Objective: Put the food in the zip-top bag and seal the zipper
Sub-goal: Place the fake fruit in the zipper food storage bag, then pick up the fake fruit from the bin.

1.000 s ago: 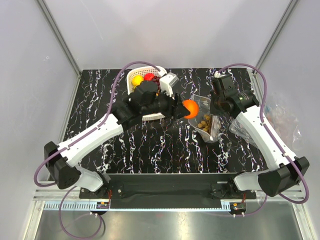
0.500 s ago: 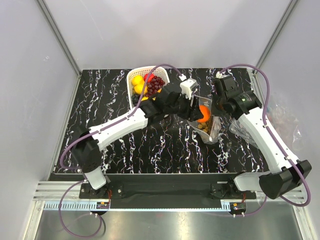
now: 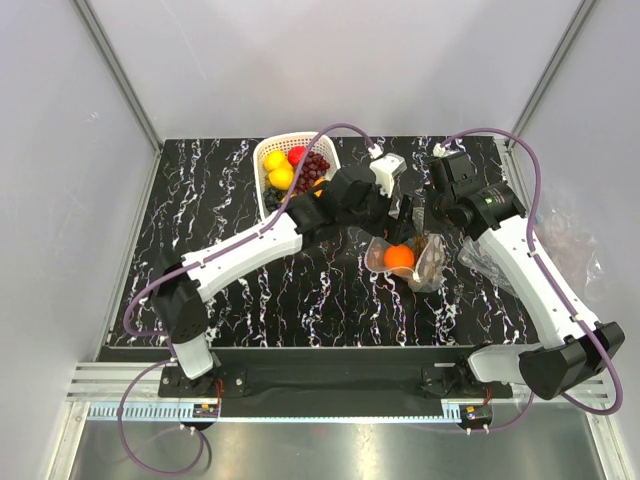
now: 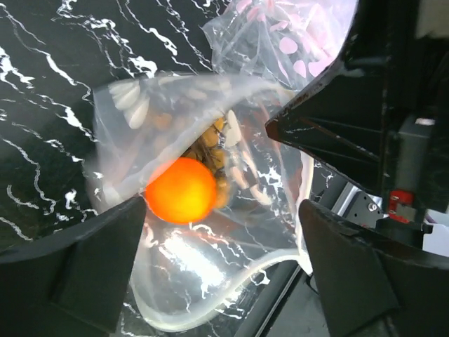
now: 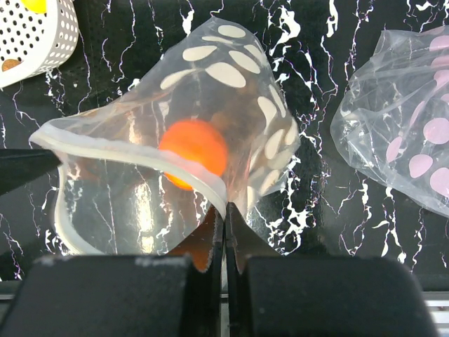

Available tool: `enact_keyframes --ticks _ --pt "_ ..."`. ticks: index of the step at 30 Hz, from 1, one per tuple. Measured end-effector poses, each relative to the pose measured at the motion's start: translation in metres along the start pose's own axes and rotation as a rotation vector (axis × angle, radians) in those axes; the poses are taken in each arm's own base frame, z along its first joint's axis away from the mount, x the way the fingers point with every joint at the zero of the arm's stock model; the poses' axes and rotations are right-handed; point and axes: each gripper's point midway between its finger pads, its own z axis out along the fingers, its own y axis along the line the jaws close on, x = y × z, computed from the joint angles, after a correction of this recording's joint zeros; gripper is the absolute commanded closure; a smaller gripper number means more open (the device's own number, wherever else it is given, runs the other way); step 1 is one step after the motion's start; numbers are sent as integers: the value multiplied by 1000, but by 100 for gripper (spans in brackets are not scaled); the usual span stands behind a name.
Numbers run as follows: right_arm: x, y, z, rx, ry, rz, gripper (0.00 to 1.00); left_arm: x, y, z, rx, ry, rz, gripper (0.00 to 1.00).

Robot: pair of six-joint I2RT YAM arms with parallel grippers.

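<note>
A clear zip-top bag (image 3: 425,268) with pale ovals lies right of the table's middle, its mouth held up. My right gripper (image 5: 226,209) is shut on the bag's white zipper rim (image 5: 133,153). An orange (image 4: 181,190) lies loose inside the bag beside tan grapes (image 4: 208,146). My left gripper (image 4: 221,281) hangs open just above the bag's mouth with nothing between its fingers (image 4: 70,270). In the top view the orange (image 3: 399,257) sits below the left gripper (image 3: 398,222). Yellow lemons (image 3: 277,168), a red strawberry (image 3: 297,153) and dark purple grapes (image 3: 315,165) rest in the basket.
The white lattice basket (image 3: 262,195) stands at the back left of the bag, under my left forearm. A second clear bag with pink dots (image 5: 410,137) lies crumpled at the right edge (image 3: 560,235). Grey walls close in the black marbled table (image 3: 250,290).
My left gripper carried the orange from beside the basket over to the bag's mouth, then opened. The orange now lies inside the bag. The right gripper has kept its hold on the rim.
</note>
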Motion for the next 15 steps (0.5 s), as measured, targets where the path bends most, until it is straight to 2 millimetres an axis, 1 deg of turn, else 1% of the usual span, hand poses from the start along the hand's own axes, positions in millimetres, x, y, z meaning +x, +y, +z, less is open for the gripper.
enact_keyframes --ticks 5,8,11,13,14,15 --pt "0 0 0 0 0 0 100 -8 6 -9 -39 -16 5 1" --pt "0 0 0 0 0 0 100 -14 19 -28 -70 -31 -9 1" --pt "0 0 0 0 0 0 100 -32 47 -54 -127 -80 -37 1" --pt "1 0 -1 0 -1 1 100 -47 73 -72 -181 -121 -63 1" --pt "0 0 0 0 -1 1 100 -51 83 -78 -205 -132 -73 1" --pt "0 0 0 0 -1 1 100 -55 99 -84 -239 -143 -90 1"
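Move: The left hand is empty and already wide open, with the released orange about 3 cm ahead of it, 4 cm right and 12 cm below, inside the storage bag, whose middle is some 3 cm ahead and 6 cm right at similar depth. The fruit basket it heads back to is centred roughly 18 cm ahead, 21 cm left and 13 cm lower. From the right hand, which pinches the bag's rim, the basket is about 17 cm ahead, 30 cm left and 12 cm down. Leaving the orange behind, the left hand eases up from the bag, then speeds off leftward and forward to the basket, about 11 cm left and 7 cm out while rising some 4 cm, swinging counter-clockwise some 15 degrees with its fingers kept wide open and empty. The right hand stays where it is, shut on the rim, and keeps the bag mouth held up. ##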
